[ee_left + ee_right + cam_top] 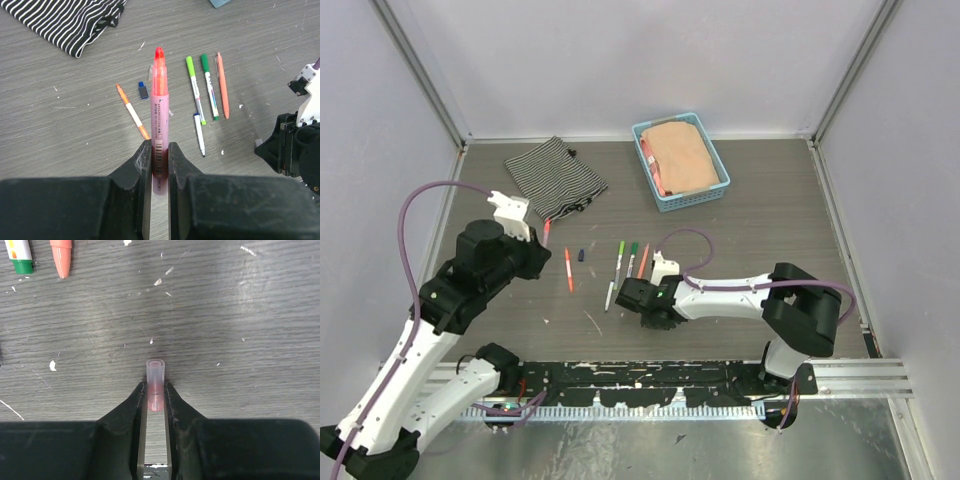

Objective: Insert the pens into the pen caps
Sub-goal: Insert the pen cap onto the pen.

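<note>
My left gripper (159,150) is shut on a pink pen (159,110), whose uncapped orange-red tip points away from the wrist, above the table. Low over the table, my right gripper (155,390) is shut on a small translucent pink pen cap (155,377), which lies on the wood. In the top view the right gripper (655,320) sits just near of the loose pens. On the table lie an orange pen (132,111), a dark blue cap (143,90), two green-capped pens (195,85), a salmon pen (223,87) and a short white pen (199,134).
A striped cloth (555,177) lies at the back left. At the back centre a blue basket (692,199) holds a tan cloth. Grey walls close off both sides and the back of the table.
</note>
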Motion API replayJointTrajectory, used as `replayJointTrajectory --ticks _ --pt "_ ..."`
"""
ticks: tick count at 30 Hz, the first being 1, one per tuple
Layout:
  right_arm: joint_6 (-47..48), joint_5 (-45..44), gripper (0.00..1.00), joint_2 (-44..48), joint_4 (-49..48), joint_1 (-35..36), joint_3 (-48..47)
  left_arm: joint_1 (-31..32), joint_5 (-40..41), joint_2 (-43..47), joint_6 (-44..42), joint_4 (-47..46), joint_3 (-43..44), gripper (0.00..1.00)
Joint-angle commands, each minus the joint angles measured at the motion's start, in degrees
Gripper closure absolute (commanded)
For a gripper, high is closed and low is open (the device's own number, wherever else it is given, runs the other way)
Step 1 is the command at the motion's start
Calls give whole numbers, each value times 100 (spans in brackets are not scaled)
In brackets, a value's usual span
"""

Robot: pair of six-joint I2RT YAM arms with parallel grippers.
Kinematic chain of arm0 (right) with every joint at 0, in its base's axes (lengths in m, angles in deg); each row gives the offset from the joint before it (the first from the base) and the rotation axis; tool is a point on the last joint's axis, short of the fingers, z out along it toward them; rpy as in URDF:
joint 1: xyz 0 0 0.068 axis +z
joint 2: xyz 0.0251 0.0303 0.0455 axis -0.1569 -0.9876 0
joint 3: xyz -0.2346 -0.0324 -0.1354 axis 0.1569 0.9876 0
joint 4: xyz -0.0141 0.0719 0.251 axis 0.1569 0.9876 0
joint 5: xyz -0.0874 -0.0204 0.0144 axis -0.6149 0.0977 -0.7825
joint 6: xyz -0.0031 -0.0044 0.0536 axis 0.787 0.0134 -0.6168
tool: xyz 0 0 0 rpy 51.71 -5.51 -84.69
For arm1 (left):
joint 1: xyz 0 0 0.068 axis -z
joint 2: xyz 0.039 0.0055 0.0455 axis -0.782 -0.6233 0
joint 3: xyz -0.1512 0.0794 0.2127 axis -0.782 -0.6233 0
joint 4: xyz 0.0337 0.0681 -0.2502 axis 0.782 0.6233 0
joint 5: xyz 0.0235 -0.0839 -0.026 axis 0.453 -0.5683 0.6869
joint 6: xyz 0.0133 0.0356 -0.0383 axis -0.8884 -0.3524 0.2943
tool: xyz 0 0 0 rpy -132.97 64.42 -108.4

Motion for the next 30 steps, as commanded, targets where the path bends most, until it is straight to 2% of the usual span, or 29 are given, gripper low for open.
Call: replayJointTrajectory --ticks 1,7,13,16,20,30 --pt "526 -342 84 457 -318 -143 167 -25 -104 -187 120 -141 -10 100" --pt "1470 -297 84 1237 -1145 -460 593 -28 -487 -452 273 61 305 100" --pt "2743 732 85 2161 -2672 -1217 1249 -23 -1011 -712 646 -471 208 100" --pt "3042 1431 84 2729 -3352 -1767 1534 -18 -1462 -927 826 -895 88 100" --pt "3212 1865 84 3364 -4023 -2234 1794 159 -1821 -1309 931 -1177 181 100" --pt "3498 1309 84 4627 -4968 -2367 1794 1350 -1445 -1391 1330 -2709 -37 100"
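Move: The cap gripped by the right hand, down at table level, lies about 27 cm to the left hand's right, 7 cm back and some 22 cm below. From the right hand, the pink pen in the left fingers is roughly 26 cm left, 9 cm ahead and 25 cm up. On the table, at the right hand's height, the salmon pen is 14 cm ahead and 7 cm left, the dark green pen 14 ahead and 9 left, and the light green pen 15 ahead and 12 left. Keeping the cap pinched, the right hand lifts off the table up and forward, about 20 cm up and 10 cm out, tipping its fingers upward some 40 degrees while its left side rolls up about as much, bringing the cap towards the pen. The left hand, still gripping the pink pen, dips a little and then swings some 12 cm to the right towards the cap, regaining its height as it turns clockwise and its left side rolls down, each about 15 degrees. ##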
